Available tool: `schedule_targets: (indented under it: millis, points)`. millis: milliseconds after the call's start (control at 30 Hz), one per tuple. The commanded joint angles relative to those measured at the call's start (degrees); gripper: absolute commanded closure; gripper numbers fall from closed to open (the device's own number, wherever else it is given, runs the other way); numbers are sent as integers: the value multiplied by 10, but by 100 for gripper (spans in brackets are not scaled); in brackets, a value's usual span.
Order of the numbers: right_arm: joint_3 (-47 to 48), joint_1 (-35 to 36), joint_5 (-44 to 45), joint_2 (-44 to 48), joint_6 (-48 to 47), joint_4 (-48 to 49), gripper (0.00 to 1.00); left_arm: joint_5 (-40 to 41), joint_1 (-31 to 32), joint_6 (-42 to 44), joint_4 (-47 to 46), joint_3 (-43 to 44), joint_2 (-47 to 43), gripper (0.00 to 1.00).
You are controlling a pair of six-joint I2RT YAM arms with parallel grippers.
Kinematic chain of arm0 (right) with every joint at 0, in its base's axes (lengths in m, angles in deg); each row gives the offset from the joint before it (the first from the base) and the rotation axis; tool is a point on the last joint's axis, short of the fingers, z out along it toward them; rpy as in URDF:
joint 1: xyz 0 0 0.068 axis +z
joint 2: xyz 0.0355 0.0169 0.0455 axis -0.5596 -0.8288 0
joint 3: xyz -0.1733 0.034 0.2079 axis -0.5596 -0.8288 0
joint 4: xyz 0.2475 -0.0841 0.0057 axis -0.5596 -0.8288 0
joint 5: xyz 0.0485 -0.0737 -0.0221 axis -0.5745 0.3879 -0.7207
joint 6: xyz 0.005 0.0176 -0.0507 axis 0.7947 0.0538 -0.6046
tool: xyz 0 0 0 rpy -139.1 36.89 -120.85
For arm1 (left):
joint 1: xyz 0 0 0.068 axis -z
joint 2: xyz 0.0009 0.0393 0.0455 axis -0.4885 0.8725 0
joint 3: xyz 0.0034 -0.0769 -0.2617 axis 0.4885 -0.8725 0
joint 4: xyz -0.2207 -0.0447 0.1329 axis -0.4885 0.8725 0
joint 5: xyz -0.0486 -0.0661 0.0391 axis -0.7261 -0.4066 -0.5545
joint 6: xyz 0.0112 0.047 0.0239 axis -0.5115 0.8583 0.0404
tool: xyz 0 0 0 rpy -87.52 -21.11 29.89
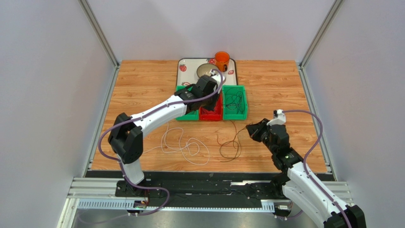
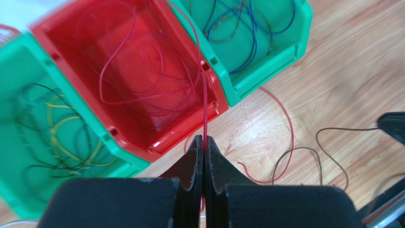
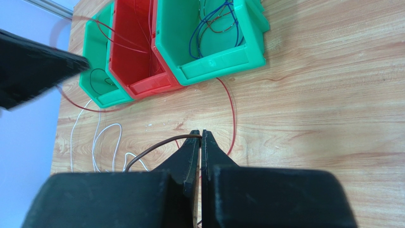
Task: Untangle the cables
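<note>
My left gripper (image 2: 204, 141) is shut on a red cable (image 2: 205, 104) above the red bin (image 2: 190, 121). That cable loops inside the bin and also trails over the wood (image 2: 286, 124). From above, the left gripper (image 1: 212, 93) hangs over the bins. My right gripper (image 3: 200, 134) is shut on a brown cable (image 3: 157, 145) that arcs off to the left; its loops lie on the table (image 1: 231, 144). A white cable (image 1: 186, 145) lies loose in front of the left arm.
A green bin (image 2: 266, 66) holds blue and dark wires; another green bin (image 2: 19, 71) holds yellow and dark wires. Behind the bins is a tray (image 1: 183, 62) with a bowl (image 1: 204, 70) and an orange cup (image 1: 221, 60).
</note>
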Motion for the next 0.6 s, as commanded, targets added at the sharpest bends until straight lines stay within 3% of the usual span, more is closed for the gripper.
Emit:
schedule_targets:
  millis: [0, 267, 467, 567]
  points:
    - [2, 2, 0, 4, -5, 28, 100, 20, -8, 53, 87, 127, -8, 100]
    - [14, 2, -5, 3, -5, 4, 100, -7, -64, 72, 154, 292, 30, 100]
    - [33, 3, -43, 73, 41, -229, 100, -47, -95, 70, 201, 456, 120, 100]
    - [25, 4, -47, 205, 78, -375, 100, -59, -105, 68, 209, 504, 151, 100]
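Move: The left hand, already pinching the red cable, is just over the near edge of the red bin, whose middle lies about 6 cm ahead, 1 cm left and 11 cm below; the right-hand green bin is 6 cm ahead and 9 cm right, the bowl 19 cm ahead and 3 cm left. The red tail on the table lies some 6 cm back, 8 cm right and 13 cm down. From the right hand, still gripping the brown cable, that cable's loops lie 4 cm back, 6 cm left and about 9 cm below. Keeping its fingers shut on the red cable, the left hand sweeps up about 17 cm and forward some 10 cm over the red bin towards the bowl, rising fast at first, then flattening into a forward reach as the fingers tip up roughly 15 degrees. The right hand holds still with the brown cable pinched, then late on draws back nearly 4 cm and slightly down, its fingers starting to tip downward. ##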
